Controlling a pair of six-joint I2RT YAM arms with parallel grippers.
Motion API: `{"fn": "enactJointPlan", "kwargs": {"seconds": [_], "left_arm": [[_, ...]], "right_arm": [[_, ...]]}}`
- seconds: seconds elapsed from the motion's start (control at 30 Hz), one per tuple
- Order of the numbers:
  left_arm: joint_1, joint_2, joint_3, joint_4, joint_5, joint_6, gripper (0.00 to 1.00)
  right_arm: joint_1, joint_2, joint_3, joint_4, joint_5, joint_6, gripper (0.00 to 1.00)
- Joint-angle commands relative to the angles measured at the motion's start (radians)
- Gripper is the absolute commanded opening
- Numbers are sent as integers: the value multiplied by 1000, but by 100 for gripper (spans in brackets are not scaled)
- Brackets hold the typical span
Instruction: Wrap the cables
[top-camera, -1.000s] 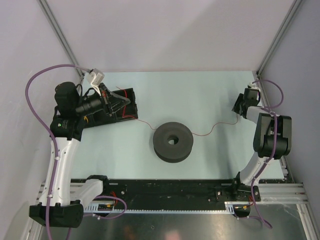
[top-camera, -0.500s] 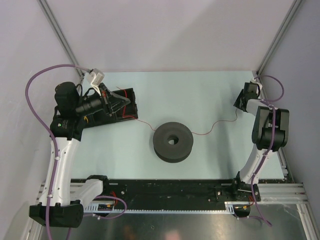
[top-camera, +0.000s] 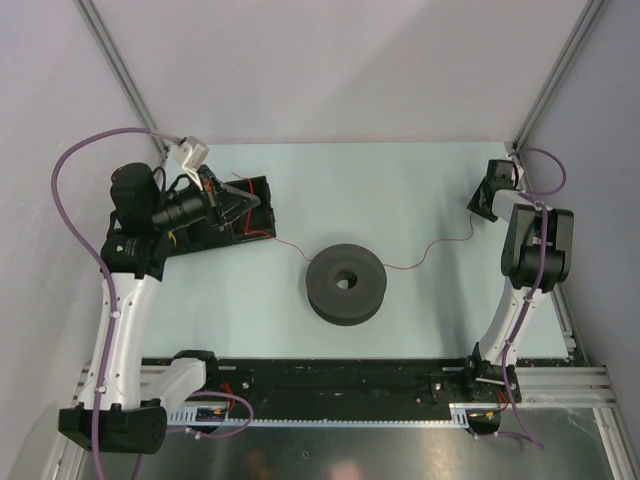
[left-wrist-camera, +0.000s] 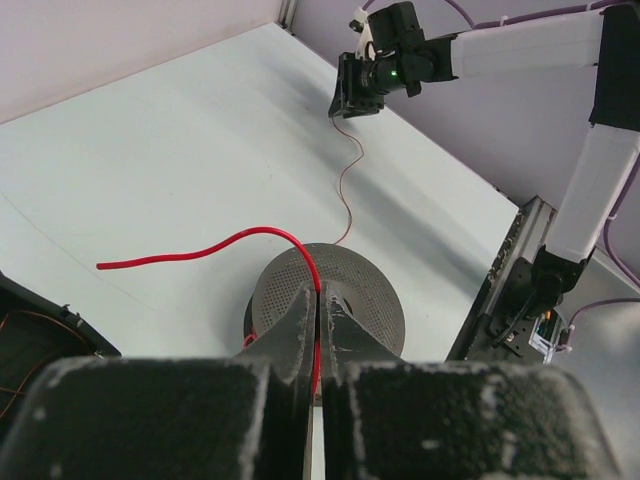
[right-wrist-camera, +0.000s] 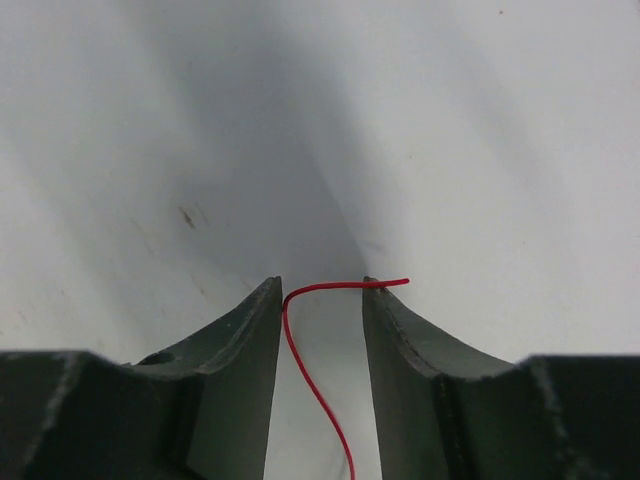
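The dark grey round spool (top-camera: 345, 283) lies flat mid-table. The thin dark-red cable (top-camera: 420, 259) runs from it right toward my right gripper (top-camera: 488, 203), and another stretch runs left to my left gripper (top-camera: 258, 207). In the left wrist view the left gripper (left-wrist-camera: 320, 300) is shut on the red cable (left-wrist-camera: 200, 249) above the spool (left-wrist-camera: 375, 290); a loose end curls off to the left. In the right wrist view the right gripper (right-wrist-camera: 320, 292) is open. The cable end (right-wrist-camera: 300, 350) lies between its fingers and bends over the right fingertip (right-wrist-camera: 378, 300).
A black tray (top-camera: 268, 190) with more thin red wire sits under the left gripper at the back left; it also shows in the left wrist view (left-wrist-camera: 40, 345). Grey walls close the back and sides. A black rail (top-camera: 340, 375) runs along the near edge.
My right arm has drawn its gripper back toward the far right corner. The cable on the table and the left arm have hardly moved.
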Motion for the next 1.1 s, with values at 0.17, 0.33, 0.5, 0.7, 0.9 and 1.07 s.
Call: {"fn": "enactJointPlan", "kwargs": {"seconds": [0.17, 0.33, 0.5, 0.7, 0.9, 1.07], "left_arm": [[13, 5, 9, 16, -16, -11, 0], [36, -11, 15, 15, -15, -20, 0], [82, -28, 25, 10, -9, -33, 0], [121, -33, 47, -8, -28, -6, 0], [148, -21, 73, -60, -65, 50, 0], [187, -20, 90, -135, -191, 153, 0]], "right_arm": [[0, 49, 69, -24, -31, 11, 9], [-18, 1, 66, -19, -58, -24, 0], [-52, -108, 58, 21, -77, -97, 0], [-115, -193, 58, 40, -126, -193, 0], [-191, -241, 58, 56, -211, -252, 0], [-245, -318, 59, 157, -186, -334, 0]]}}
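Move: The red cable's right end lies right between the right gripper's half-open fingertips, close over the table; the black spool sits about 33 cm to the left of them and 22 cm back, the table's right edge some 15 cm to the right, level. From the left gripper, which already holds the other end high, the spool is 16 cm right, 1 cm ahead and 34 cm below, the black tray's middle 22 cm ahead and 20 cm left, and the cable's right end about 23 cm ahead, 50 cm right. Shut the right fingers on the cable end, easing barely 1 cm forward, then lift it about 12 cm while drawing it right towards and above the table's right edge, fingertips tilting up. Keep the left grip shut and, as the right begins to rise, carry its end about 5 cm left and slightly forward, away from the spool, turning the wrist counter-clockwise. ##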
